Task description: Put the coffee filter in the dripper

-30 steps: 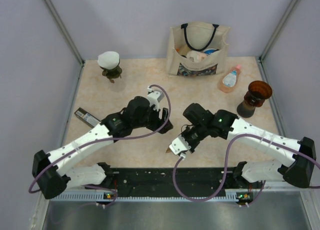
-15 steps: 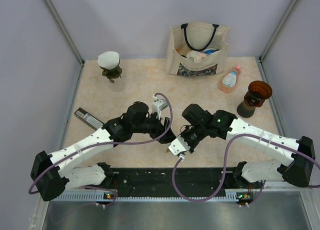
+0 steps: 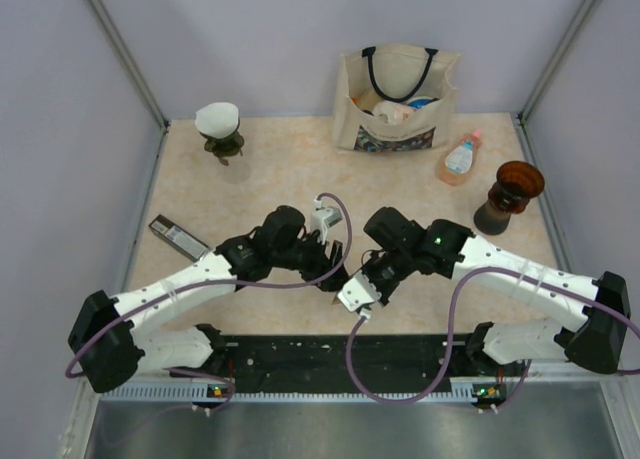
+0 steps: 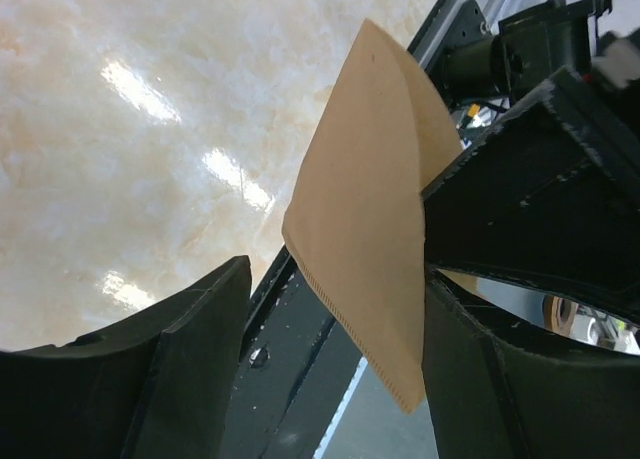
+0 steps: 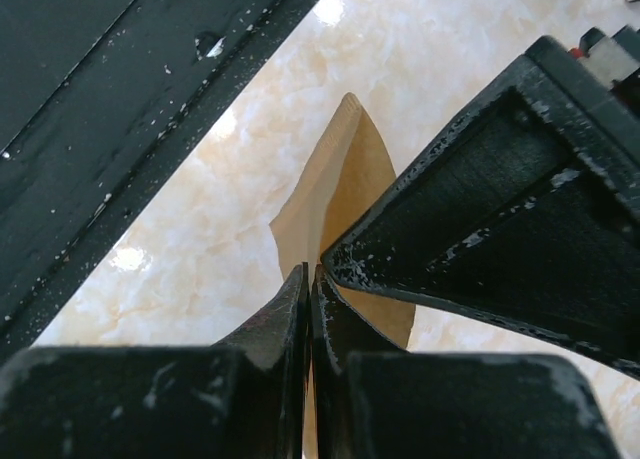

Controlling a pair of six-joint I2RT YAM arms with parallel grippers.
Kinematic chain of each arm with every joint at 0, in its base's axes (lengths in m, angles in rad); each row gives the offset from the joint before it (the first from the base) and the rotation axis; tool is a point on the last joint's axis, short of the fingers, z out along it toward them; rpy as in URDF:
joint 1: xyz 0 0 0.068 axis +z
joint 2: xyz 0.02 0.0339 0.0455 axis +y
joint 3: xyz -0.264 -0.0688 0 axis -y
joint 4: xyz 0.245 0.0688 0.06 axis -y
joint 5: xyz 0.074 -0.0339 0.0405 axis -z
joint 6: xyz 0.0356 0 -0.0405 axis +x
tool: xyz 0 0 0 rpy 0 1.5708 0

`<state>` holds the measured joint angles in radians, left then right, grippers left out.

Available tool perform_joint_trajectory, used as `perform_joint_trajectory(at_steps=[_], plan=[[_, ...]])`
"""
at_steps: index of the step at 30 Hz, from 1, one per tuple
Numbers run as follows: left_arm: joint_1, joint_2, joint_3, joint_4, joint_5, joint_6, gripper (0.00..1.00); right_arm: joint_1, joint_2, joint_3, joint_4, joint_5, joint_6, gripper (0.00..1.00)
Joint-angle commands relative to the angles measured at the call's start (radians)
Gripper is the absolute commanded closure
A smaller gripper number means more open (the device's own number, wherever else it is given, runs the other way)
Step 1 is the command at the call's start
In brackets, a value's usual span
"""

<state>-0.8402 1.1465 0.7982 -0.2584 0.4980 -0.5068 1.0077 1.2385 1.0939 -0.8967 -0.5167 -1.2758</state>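
A brown paper coffee filter point(image 4: 368, 209) hangs in the air over the table's near edge. My right gripper point(image 5: 312, 275) is shut on one edge of it point(image 5: 345, 169). My left gripper point(image 4: 330, 369) stands open around the filter; the paper lies against its right finger point(image 4: 500, 379) and stays apart from its left finger point(image 4: 170, 369). From above, the two grippers meet at the filter point(image 3: 334, 299): the left gripper point(image 3: 335, 271) comes from the left, the right gripper point(image 3: 350, 293) from the right. The amber dripper point(image 3: 519, 181) stands on a dark base at the far right.
A dark stand topped with a white cone point(image 3: 218, 121) is at the back left. A canvas tote bag point(image 3: 396, 104) stands at the back middle, with a pink bottle point(image 3: 459, 159) lying beside it. A flat dark bar point(image 3: 176, 235) lies at the left. The black rail point(image 3: 330, 354) runs along the near edge.
My left arm has moved toward the near edge, and its open jaws now straddle the filter. The right gripper has held still with the filter.
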Motion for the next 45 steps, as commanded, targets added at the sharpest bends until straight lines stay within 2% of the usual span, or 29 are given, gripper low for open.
perform_joint_trajectory(at_steps=[1, 6, 9, 11, 15, 21, 22, 24, 26, 34, 41, 44, 45], plan=[[-0.003, 0.071, 0.047, 0.038, 0.108, 0.017, 0.32, 0.015, -0.005, 0.052, 0.030, 0.000, -0.031, 1.00], [-0.005, 0.150, 0.075, 0.090, 0.232, -0.001, 0.36, 0.016, 0.027, 0.076, 0.022, 0.020, -0.031, 1.00], [-0.008, 0.176, 0.082, 0.097, 0.252, -0.003, 0.42, 0.019, 0.027, 0.075, 0.022, 0.040, -0.020, 1.00], [-0.008, 0.190, 0.098, 0.085, 0.220, -0.010, 0.53, 0.017, 0.023, 0.070, 0.021, 0.037, -0.014, 1.00], [-0.007, 0.179, 0.113, 0.068, 0.104, -0.039, 0.67, 0.020, 0.012, 0.057, 0.021, 0.040, 0.007, 1.00], [-0.007, 0.177, 0.151, -0.018, -0.010, -0.052, 0.78, 0.031, -0.001, 0.047, 0.010, 0.049, 0.021, 1.00], [-0.007, 0.180, 0.160, -0.034, -0.033, -0.053, 0.83, 0.029, 0.001, 0.049, 0.012, 0.044, 0.020, 1.00], [-0.008, 0.188, 0.193, -0.105, -0.117, -0.052, 0.99, 0.032, 0.007, 0.049, 0.010, 0.041, 0.030, 1.00], [-0.008, 0.194, 0.217, -0.155, -0.217, -0.041, 1.00, 0.037, 0.010, 0.047, 0.010, 0.043, 0.055, 1.00], [-0.011, 0.183, 0.260, -0.229, -0.452, 0.056, 1.00, 0.048, -0.017, 0.026, 0.010, 0.081, 0.164, 1.00], [-0.014, 0.148, 0.263, -0.286, -0.553, 0.162, 1.00, 0.048, -0.068, 0.009, 0.012, 0.182, 0.247, 1.00], [-0.016, 0.125, 0.256, -0.275, -0.538, 0.163, 1.00, 0.049, -0.079, 0.001, 0.027, 0.202, 0.256, 1.00], [-0.016, 0.124, 0.259, -0.269, -0.521, 0.160, 1.00, 0.048, -0.079, -0.005, 0.044, 0.214, 0.257, 0.97]])
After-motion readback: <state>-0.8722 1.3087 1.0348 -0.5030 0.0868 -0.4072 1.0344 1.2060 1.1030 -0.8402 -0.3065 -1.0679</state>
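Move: The folded brown coffee filter is already pinched in the shut right fingers, its middle about 3 cm left of that hand, level with it fore and aft and some 2 cm below. From the open left hand, the filter's middle is roughly 2 cm back, 2 cm to the right and 2 cm lower. Nothing stands close by; the brown dripper on its server is about 22 cm ahead of the right hand, 33 cm to its right and perhaps 3 cm higher. The brown filter's free edge is taken by the left hand, which eases about 2 cm each back, right and down, its fingers closing fully to pinch the paper. Already swinging forward as they shut, it draws that edge some 8 cm forward and a few centimetres left, tilting and turning counter-clockwise. The right hand keeps its pinch, shifting about 2.5 cm forward with a small clockwise turn. ##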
